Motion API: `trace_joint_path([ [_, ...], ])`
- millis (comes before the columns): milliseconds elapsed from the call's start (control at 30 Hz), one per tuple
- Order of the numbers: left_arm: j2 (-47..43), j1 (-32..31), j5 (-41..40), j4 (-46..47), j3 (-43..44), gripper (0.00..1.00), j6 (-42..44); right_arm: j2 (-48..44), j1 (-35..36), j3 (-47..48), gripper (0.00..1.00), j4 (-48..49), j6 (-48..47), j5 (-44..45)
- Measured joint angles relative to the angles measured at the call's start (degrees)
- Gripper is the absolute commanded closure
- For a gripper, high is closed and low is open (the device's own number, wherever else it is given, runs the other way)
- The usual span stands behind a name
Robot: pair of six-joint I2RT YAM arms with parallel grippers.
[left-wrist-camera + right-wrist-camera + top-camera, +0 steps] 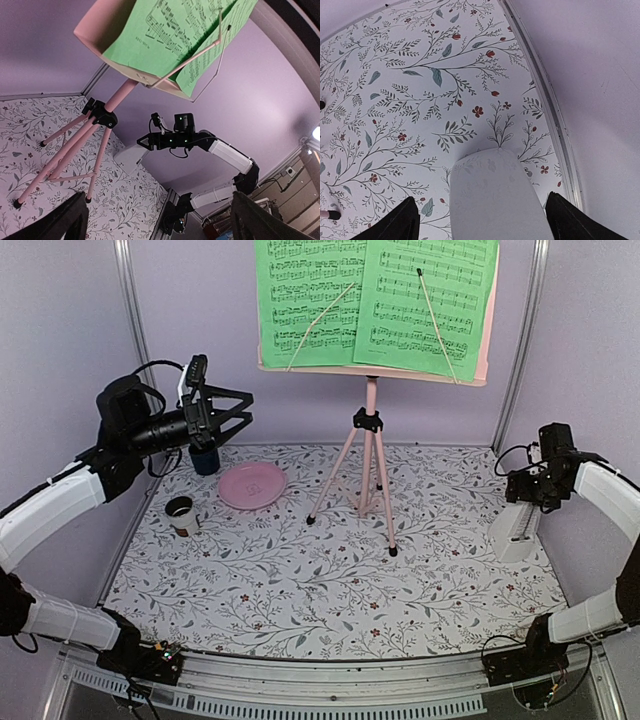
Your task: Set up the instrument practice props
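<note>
The pink tripod music stand [370, 455] is upright at the back middle of the table. Two green sheet-music pages [375, 300] rest on its desk under wire clips. The white pyramid metronome [515, 530] stands near the right edge. My right gripper [530, 498] hangs just above it. In the right wrist view the metronome [492, 200] sits between the two dark fingers of the right gripper [482, 222], with a gap on each side. My left gripper [235, 410] is raised at the far left, open and empty, facing the stand [95, 135] and its pages [175, 35].
A pink plate [252, 485] lies left of the stand's legs. A dark blue cup [204, 458] stands behind it under my left arm. A small white cup [181, 515] is near the left edge. The metal frame rail [555, 115] runs close beside the metronome.
</note>
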Motion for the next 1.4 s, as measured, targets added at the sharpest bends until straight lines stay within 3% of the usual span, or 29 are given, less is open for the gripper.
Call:
trace_joint_path([
  [133,0.33,0.24,0.00,0.00,0.00,0.01,0.02,-0.04,-0.15,-2.36,0.26,1.99,0.07,-0.37],
  [433,1.36,0.35,-1.51,-1.49,0.00,0.01,1.77,-4.61,-0.31,-6.69,0.60,2.51,1.05,-1.86],
  [533,1.49,0.37,-2.78,-2.82,0.00,0.01,2.93,-5.49,-0.31,-6.86,0.67,1.79,1.03,-2.95],
  [900,1.49,0.46,-10.29,-10.67,0.02,0.01,9.53,-9.94,2.75,-3.72,0.72,-2.69,1.27,-9.86],
  [1400,1.79,0.17,-16.65,-12.50,-0.02,0.01,14.88,-13.92,29.07,0.48,0.74,-7.87,7.63,-11.67],
])
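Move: Right between and below the right hand's open fingers stands the white metronome, its middle about 8 cm below the hand point, 1 cm ahead and 1 cm to the left. The music stand's nearest tripod foot is some 38 cm to the left of that hand, 2 cm back and 16 cm below; its tripod's centre is about 46 cm left and 12 cm ahead. From the left hand the metronome lies roughly 75 cm right, 4 cm ahead and 32 cm lower. Sinking a last 1.5 cm, the right hand closes part-way and pinches the upper end of the metronome, then lifts it and swings it left towards the music stand's tripod, nearly 20 cm left, some 8 cm back and 7 cm up, speeding up as the wrist turns about 30 degrees counter-clockwise with its left side rising. The empty, open left hand eases about 6 cm down and 5 cm forward. ##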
